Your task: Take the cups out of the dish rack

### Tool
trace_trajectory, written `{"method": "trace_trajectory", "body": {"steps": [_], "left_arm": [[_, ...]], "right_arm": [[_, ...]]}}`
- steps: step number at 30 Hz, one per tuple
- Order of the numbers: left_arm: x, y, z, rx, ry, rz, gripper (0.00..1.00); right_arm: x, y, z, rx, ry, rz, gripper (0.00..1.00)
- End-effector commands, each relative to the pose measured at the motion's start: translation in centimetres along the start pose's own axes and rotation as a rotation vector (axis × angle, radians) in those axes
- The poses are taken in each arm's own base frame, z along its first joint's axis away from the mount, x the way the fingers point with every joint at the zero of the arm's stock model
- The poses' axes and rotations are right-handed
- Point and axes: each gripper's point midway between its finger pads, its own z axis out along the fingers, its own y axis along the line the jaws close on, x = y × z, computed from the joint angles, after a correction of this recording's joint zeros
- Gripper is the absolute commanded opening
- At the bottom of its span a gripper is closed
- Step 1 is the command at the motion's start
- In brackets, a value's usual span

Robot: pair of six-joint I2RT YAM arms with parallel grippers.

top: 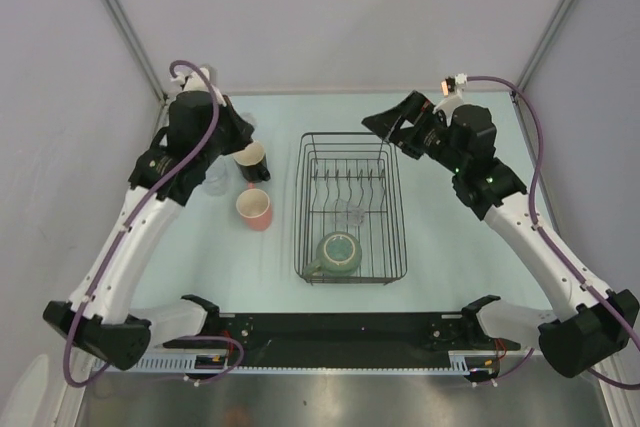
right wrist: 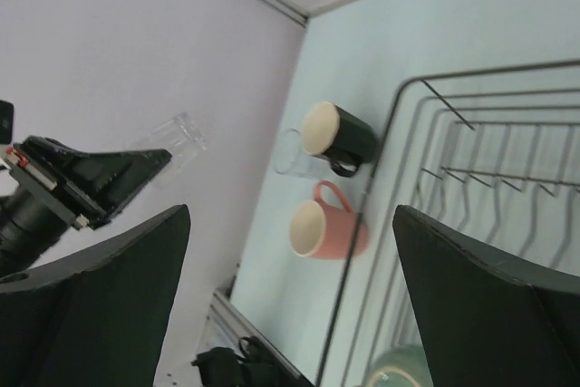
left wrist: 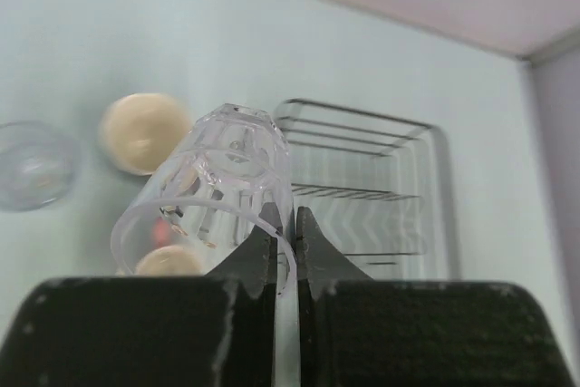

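The black wire dish rack (top: 350,207) stands mid-table with a sage-green mug (top: 340,253) in its near end. Left of it on the table are a salmon-pink cup (top: 255,209), a dark pale-rimmed cup (top: 253,160) and a clear glass (top: 215,179). My left gripper (left wrist: 285,235) is above these cups, shut on the rim of a tilted clear tumbler (left wrist: 217,183). Over the rack's far right corner, my right gripper (top: 385,125) is wide open and holds nothing. The right wrist view shows the pink cup (right wrist: 328,228), the dark cup (right wrist: 343,133) and the rack (right wrist: 471,160).
Grey walls with metal posts enclose the table at the back and sides. The arm bases and a black rail run along the near edge. In the right wrist view the left gripper's fingers (right wrist: 109,174) hold the tumbler in the air against the left wall.
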Motion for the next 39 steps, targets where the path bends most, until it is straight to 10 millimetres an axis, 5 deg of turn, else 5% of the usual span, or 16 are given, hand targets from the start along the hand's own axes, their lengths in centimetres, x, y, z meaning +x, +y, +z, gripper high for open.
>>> {"method": "trace_trajectory", "body": {"steps": [1, 5, 11, 17, 25, 39], "left_arm": [[1.9, 10.5, -0.1, -0.454, 0.14, 0.223, 0.0], [1.4, 14.5, 0.9, -0.573, 0.196, 0.233, 0.0], [0.0, 18.0, 2.3, -0.696, 0.209, 0.215, 0.0], [0.5, 19.2, 5.6, -0.68, 0.29, 0.16, 0.0], [4.1, 20.2, 8.9, -0.646, 0.398, 0.125, 0.01], [11.7, 23.3, 12.0, -0.635, 0.55, 0.094, 0.0]], "right_arm": [[2.0, -3.5, -1.3, 0.162, 0.07, -0.077, 1.0], [2.4, -4.2, -1.9, 0.186, 0.084, -0.101, 1.0], [3.5, -5.1, -1.8, 0.192, 0.117, -0.11, 1.0], [4.0, -5.7, -1.6, 0.197, 0.138, -0.122, 1.0], [4.7, -6.6, -1.6, 0.209, 0.152, -0.132, 1.0], [5.1, -7.8, -1.6, 0.247, 0.166, -0.123, 1.0]]}}
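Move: The left hand, already holding a clear cup, is bound for the standing clear cup, about 14 cm to its left, 6 cm ahead and 30 cm below. At about that same depth, the dark cup stands some 10 cm ahead and 5 cm left of the hand, the pink cup 4 cm left and 1 cm back. From the right hand, the standing clear cup is roughly 42 cm left, 5 cm ahead and 31 cm below. Left hand, tipping down, lowers its clear cup 23 cm and 13 left towards the standing one; right sinks. ##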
